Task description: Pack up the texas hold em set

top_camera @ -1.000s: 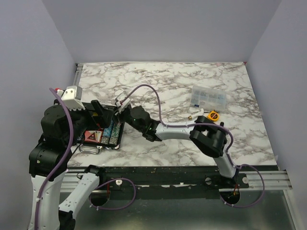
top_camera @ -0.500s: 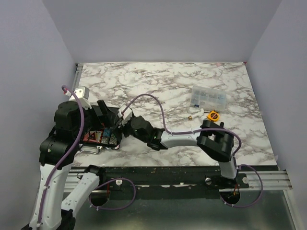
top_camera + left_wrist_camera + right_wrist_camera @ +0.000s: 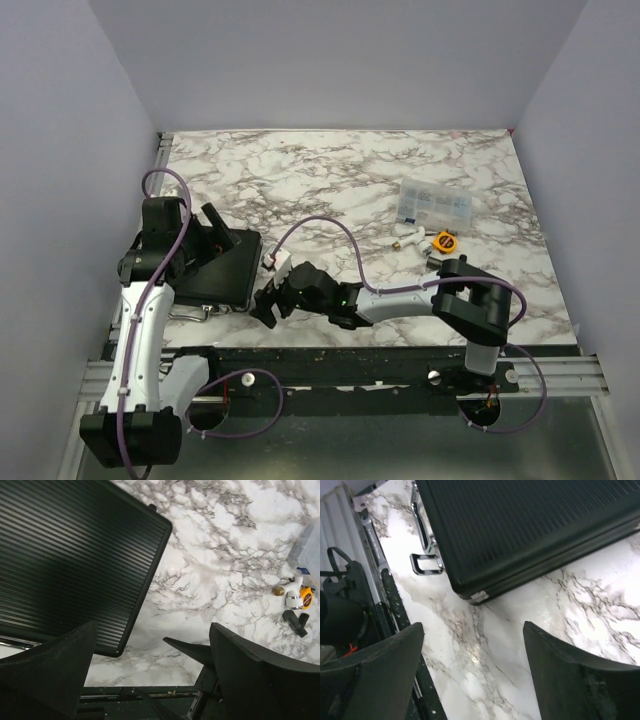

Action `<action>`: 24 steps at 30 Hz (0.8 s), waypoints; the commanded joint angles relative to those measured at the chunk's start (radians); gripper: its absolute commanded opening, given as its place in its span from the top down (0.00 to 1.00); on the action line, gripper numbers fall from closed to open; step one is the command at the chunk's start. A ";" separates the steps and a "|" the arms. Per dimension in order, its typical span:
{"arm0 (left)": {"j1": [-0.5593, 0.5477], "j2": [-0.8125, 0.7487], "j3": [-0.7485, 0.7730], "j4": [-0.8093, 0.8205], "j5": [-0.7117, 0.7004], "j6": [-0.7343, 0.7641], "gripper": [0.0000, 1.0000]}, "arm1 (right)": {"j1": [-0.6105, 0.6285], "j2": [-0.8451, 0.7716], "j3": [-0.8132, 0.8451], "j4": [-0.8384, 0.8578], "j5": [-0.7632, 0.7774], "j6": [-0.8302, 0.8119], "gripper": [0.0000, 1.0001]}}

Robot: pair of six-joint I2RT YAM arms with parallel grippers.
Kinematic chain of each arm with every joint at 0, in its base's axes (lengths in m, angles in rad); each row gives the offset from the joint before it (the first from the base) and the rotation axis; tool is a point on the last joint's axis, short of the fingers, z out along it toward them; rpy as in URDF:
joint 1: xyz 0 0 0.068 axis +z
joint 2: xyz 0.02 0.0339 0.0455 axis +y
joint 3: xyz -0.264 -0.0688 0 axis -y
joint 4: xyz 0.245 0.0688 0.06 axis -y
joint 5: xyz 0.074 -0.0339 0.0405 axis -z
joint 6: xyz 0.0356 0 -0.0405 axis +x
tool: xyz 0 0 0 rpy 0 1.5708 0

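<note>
The texas hold em set's black ribbed case [image 3: 222, 270] lies flat on the marble at the left with its lid down, so the chips and card box are hidden. In the right wrist view the case [image 3: 520, 530] shows a silver handle [image 3: 422, 535] and a latch [image 3: 479, 597] on its near side. My left gripper [image 3: 205, 245] hovers over the case's back right part, open and empty; its wrist view has the lid [image 3: 75, 565] at upper left of the gripper [image 3: 150, 675]. My right gripper [image 3: 268, 305] is open just off the case's near right corner, holding nothing [image 3: 472, 665].
A clear compartment box [image 3: 433, 203] and an orange tape measure with small tools [image 3: 445, 241] lie at the right. The black rail [image 3: 350, 365] runs along the near table edge, close below the right gripper. Purple walls close in both sides.
The case lid has come down from open to shut. My right gripper has pulled back toward the near edge and opened wider. The left arm has come down lower above the case.
</note>
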 commanded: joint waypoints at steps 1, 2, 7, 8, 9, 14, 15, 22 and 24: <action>0.097 0.053 -0.119 0.103 0.152 -0.035 0.13 | 0.000 0.061 0.083 -0.005 -0.070 0.080 0.26; 0.115 0.071 -0.151 0.122 0.159 -0.037 0.16 | 0.000 0.072 0.109 -0.021 -0.080 0.083 0.32; 0.224 0.156 -0.246 0.208 0.210 -0.026 0.45 | 0.001 0.093 0.111 0.052 -0.111 0.067 0.59; 0.231 0.170 -0.253 0.221 0.188 -0.011 0.49 | 0.002 0.100 0.114 0.059 -0.118 0.057 0.64; 0.233 0.180 -0.257 0.226 0.164 -0.003 0.52 | 0.003 0.104 0.121 0.062 -0.127 0.042 0.72; 0.246 0.198 -0.279 0.248 0.086 0.022 0.66 | 0.015 0.138 0.152 0.090 -0.155 0.002 0.99; 0.245 0.196 -0.290 0.255 0.075 0.014 0.67 | 0.019 0.147 0.155 0.104 -0.157 -0.006 0.99; 0.284 0.225 -0.328 0.242 0.015 -0.066 0.80 | 0.037 0.228 0.241 0.108 -0.156 -0.117 0.99; 0.302 0.229 -0.346 0.247 0.023 -0.087 0.81 | 0.037 0.255 0.281 0.084 -0.153 -0.141 0.99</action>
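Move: The closed case has its middle about 6 cm ahead, 15 cm left and 16 cm below the left hand. Its right-hand latch, on the near side, sits roughly 6 cm back, 5 cm left and 16 cm below that hand. From the right hand, this latch is about 8 cm left, 2 cm nearer the base and 4 cm lower. The case's middle is some 9 cm ahead, 15 cm left and 5 cm below the right hand. The closed case is approached by both hands. The left hand sinks about 13 cm onto or just above the near right part of the lid, drifting some 5 cm left, tipping down and turning counter-clockwise while its fingers close most of the way. The right hand slides about 6.5 cm left towards the near right latch, shutting its wide fingers completely and ending with the tips right beside the latch. ##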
